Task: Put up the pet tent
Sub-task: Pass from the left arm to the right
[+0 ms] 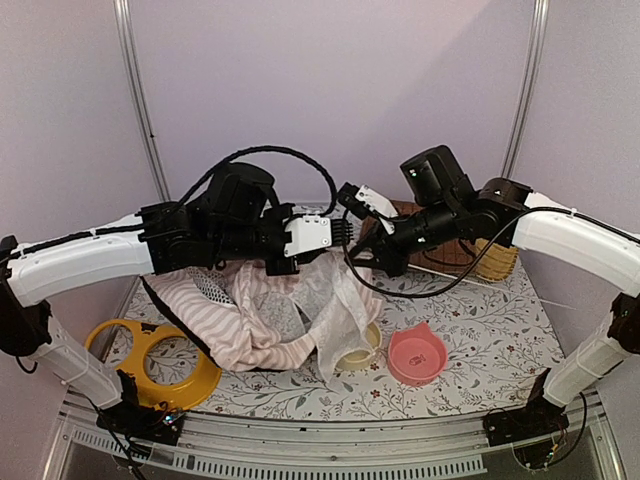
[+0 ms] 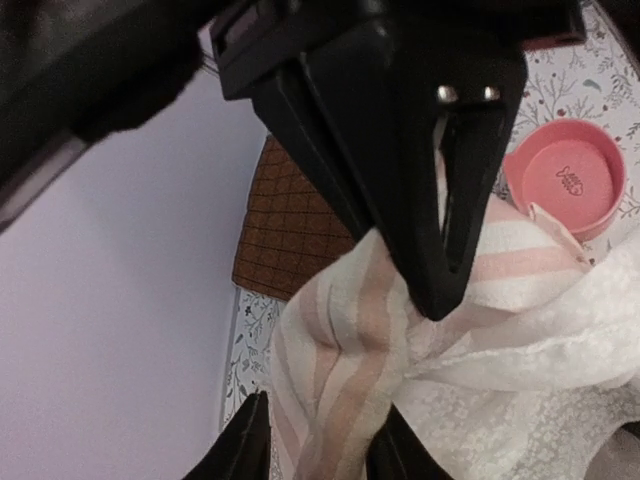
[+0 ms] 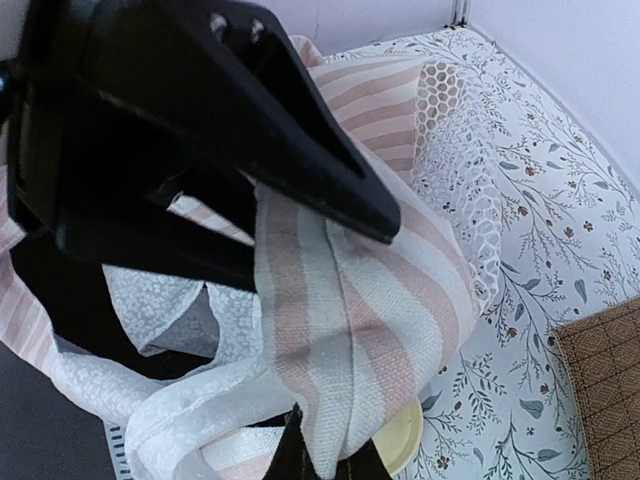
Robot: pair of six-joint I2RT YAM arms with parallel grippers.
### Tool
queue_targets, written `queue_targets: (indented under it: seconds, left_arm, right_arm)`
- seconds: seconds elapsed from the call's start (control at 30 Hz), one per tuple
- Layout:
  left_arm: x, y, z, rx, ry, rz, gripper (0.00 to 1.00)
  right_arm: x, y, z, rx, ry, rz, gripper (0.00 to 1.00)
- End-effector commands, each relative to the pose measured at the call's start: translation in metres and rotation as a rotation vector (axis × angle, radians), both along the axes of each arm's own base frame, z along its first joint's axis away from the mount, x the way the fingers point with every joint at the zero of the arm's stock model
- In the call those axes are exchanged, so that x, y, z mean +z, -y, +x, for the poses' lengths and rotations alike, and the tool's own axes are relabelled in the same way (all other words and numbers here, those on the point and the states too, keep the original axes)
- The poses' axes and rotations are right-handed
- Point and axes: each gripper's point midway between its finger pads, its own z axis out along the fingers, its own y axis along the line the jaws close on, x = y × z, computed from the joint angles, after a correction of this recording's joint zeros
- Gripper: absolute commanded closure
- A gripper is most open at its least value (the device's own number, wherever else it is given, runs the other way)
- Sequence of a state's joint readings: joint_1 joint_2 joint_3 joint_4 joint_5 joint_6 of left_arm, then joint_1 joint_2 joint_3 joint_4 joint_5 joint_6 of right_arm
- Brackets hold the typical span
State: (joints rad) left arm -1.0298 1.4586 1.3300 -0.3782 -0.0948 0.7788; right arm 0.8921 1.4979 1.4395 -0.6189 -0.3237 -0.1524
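The pet tent (image 1: 285, 315), pink-and-white striped with white mesh, hangs crumpled above the table's middle. Both grippers meet at its top. My left gripper (image 1: 345, 240) (image 2: 320, 445) has its fingers apart, and a striped fold (image 2: 350, 350) runs between them. My right gripper (image 1: 368, 260) (image 3: 330, 462) is shut on a striped fold (image 3: 350, 340), pinched at the fingertips. Each wrist view shows the other arm's black finger close above the fabric: the right one (image 2: 440, 200), the left one (image 3: 260, 130). A thin white pole shows by the wicker basket.
A yellow bowl (image 1: 357, 356) and a pink bowl (image 1: 417, 355) sit under and right of the hanging fabric. A yellow ring-shaped feeder (image 1: 160, 365) lies front left. A brown quilted mat (image 1: 445, 250) and a wicker basket (image 1: 497, 262) stand back right.
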Motion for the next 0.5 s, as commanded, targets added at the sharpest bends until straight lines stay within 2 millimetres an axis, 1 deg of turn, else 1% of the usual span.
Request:
queue_targets:
  seconds: [0.0, 0.07, 0.17, 0.27, 0.33, 0.4, 0.47]
  left_arm:
    - [0.091, -0.003, 0.009, 0.055, 0.153, -0.336, 0.58]
    - [0.113, -0.011, 0.013, 0.101, 0.17, -0.43, 0.45]
    - [0.146, -0.02, 0.019, 0.165, 0.155, -0.549, 0.34]
    - [0.184, -0.028, 0.019, 0.212, 0.101, -0.675, 0.29]
    - [0.203, -0.033, 0.016, 0.226, 0.052, -0.753, 0.28]
    - [0.217, -0.038, 0.011, 0.228, -0.002, -0.822, 0.27]
    - [0.224, -0.041, 0.005, 0.225, -0.065, -0.872, 0.26]
  right_arm:
    - [0.021, -0.003, 0.034, -0.167, 0.057, 0.081, 1.0]
    - [0.025, -0.002, 0.043, -0.229, 0.065, 0.102, 1.0]
    - [0.028, 0.0, 0.059, -0.328, 0.063, 0.129, 1.0]
    - [0.029, -0.001, 0.074, -0.416, 0.058, 0.156, 1.0]
    - [0.029, -0.003, 0.084, -0.467, 0.048, 0.178, 1.0]
    - [0.031, -0.006, 0.094, -0.516, 0.053, 0.2, 1.0]
    - [0.032, -0.008, 0.105, -0.559, 0.065, 0.22, 1.0]
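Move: The striped tent's corner is already between my right fingers, and my half-open left fingers are still around it, about 4 cm to the left of my right hand. The tent's slack body hangs some 20 cm left of my right hand, 6 cm back and 15 cm lower. The cream bowl is about 6 cm back from my right hand and 25 cm below; the pink bowl is 9 cm back, 13 cm right and equally low. I open my left fingers the rest of the way, come free of the tent corner and lift that hand almost straight up by about 19 cm, fingers swinging up some 40 degrees from their downward slant. My right hand keeps its pinch on the corner and draws it forward about 6 cm, away from the bowls, turning clockwise about 20 degrees. ##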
